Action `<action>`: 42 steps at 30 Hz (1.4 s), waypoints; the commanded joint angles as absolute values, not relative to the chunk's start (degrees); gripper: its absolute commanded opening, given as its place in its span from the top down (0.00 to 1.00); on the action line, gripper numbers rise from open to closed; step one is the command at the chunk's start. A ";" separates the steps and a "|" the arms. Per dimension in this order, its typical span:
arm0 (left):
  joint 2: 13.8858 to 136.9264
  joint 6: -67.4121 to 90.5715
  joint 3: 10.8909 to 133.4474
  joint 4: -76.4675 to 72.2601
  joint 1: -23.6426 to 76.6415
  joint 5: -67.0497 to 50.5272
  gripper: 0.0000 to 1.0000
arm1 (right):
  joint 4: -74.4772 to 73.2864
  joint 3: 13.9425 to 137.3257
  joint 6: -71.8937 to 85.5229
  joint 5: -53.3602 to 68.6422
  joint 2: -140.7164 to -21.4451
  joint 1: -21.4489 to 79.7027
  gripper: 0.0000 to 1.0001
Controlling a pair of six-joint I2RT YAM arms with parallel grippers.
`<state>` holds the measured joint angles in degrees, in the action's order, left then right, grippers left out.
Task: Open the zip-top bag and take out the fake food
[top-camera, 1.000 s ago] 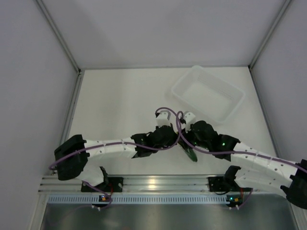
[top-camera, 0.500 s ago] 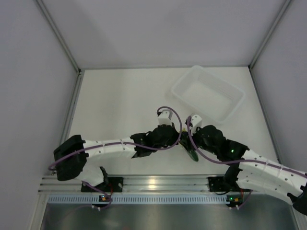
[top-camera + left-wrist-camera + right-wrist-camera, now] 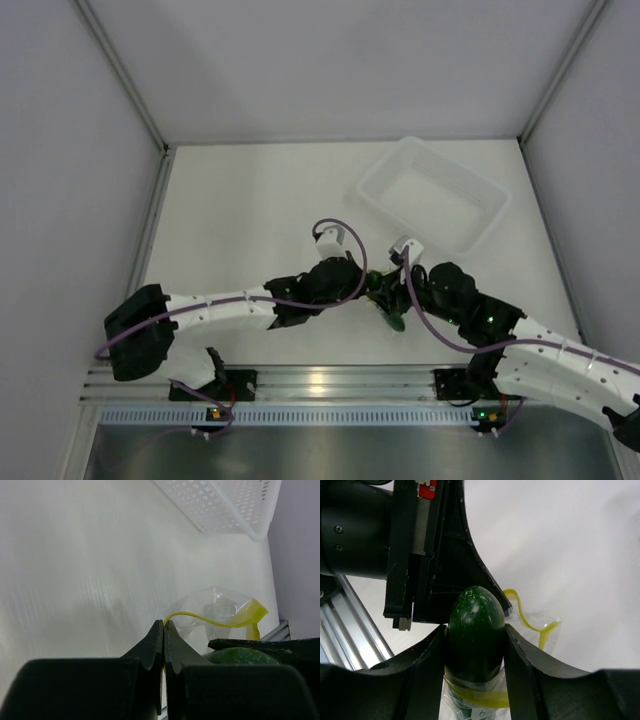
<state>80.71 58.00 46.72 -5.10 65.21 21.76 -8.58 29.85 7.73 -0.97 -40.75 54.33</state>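
Note:
The zip-top bag [image 3: 222, 604] is a small clear crinkly pouch lifted off the table between both arms, seen from above as a green patch [image 3: 395, 319]. My left gripper [image 3: 164, 623] is shut on its yellow-green zip strip [image 3: 215, 622]. The fake food [image 3: 474, 614], dark green and speckled, pokes out of the bag's mouth. My right gripper [image 3: 475, 628] is shut on it, one finger on each side. The bag's lower part [image 3: 470, 705] hangs under the food. The left gripper's black body [image 3: 445, 555] is right behind the food.
A rigid clear rectangular bin [image 3: 436, 196] stands at the back right, its perforated wall also showing in the left wrist view [image 3: 225, 502]. The aluminium rail [image 3: 320, 382] runs along the near table edge. White walls enclose the table.
The left wrist has risen slightly and the right gripper has moved up. Both grips stay the same.

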 commanded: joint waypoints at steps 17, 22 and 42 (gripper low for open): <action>78.66 53.96 46.23 -8.54 68.38 24.50 1.00 | 22.93 31.20 10.99 -22.84 -43.77 56.16 1.00; 77.87 54.58 46.84 -1.61 66.98 27.86 1.00 | 24.79 35.76 10.11 -28.11 -44.21 55.72 1.00; 68.20 44.04 55.01 26.19 49.22 33.05 1.00 | -19.50 70.48 7.82 -25.24 -75.03 23.57 0.97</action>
<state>69.97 47.75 52.18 21.71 50.39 31.79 -13.82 65.73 9.41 -28.29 -70.59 28.49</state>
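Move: The right fingers already grip the upper end of the fake cucumber, whose lower end is still in the bag's mouth. The white basket's middle is roughly 31 cm ahead, 18 cm right and 14 cm below this hand. The left hand holds the bag's yellow zip edge; from it the cucumber's middle is some 6 cm right, 3 cm back and 3 cm lower, with the basket about 30 cm ahead and 22 cm right. Right hand draws the cucumber up, then forward-right some 24 cm towards the basket; left carries the bag left. ##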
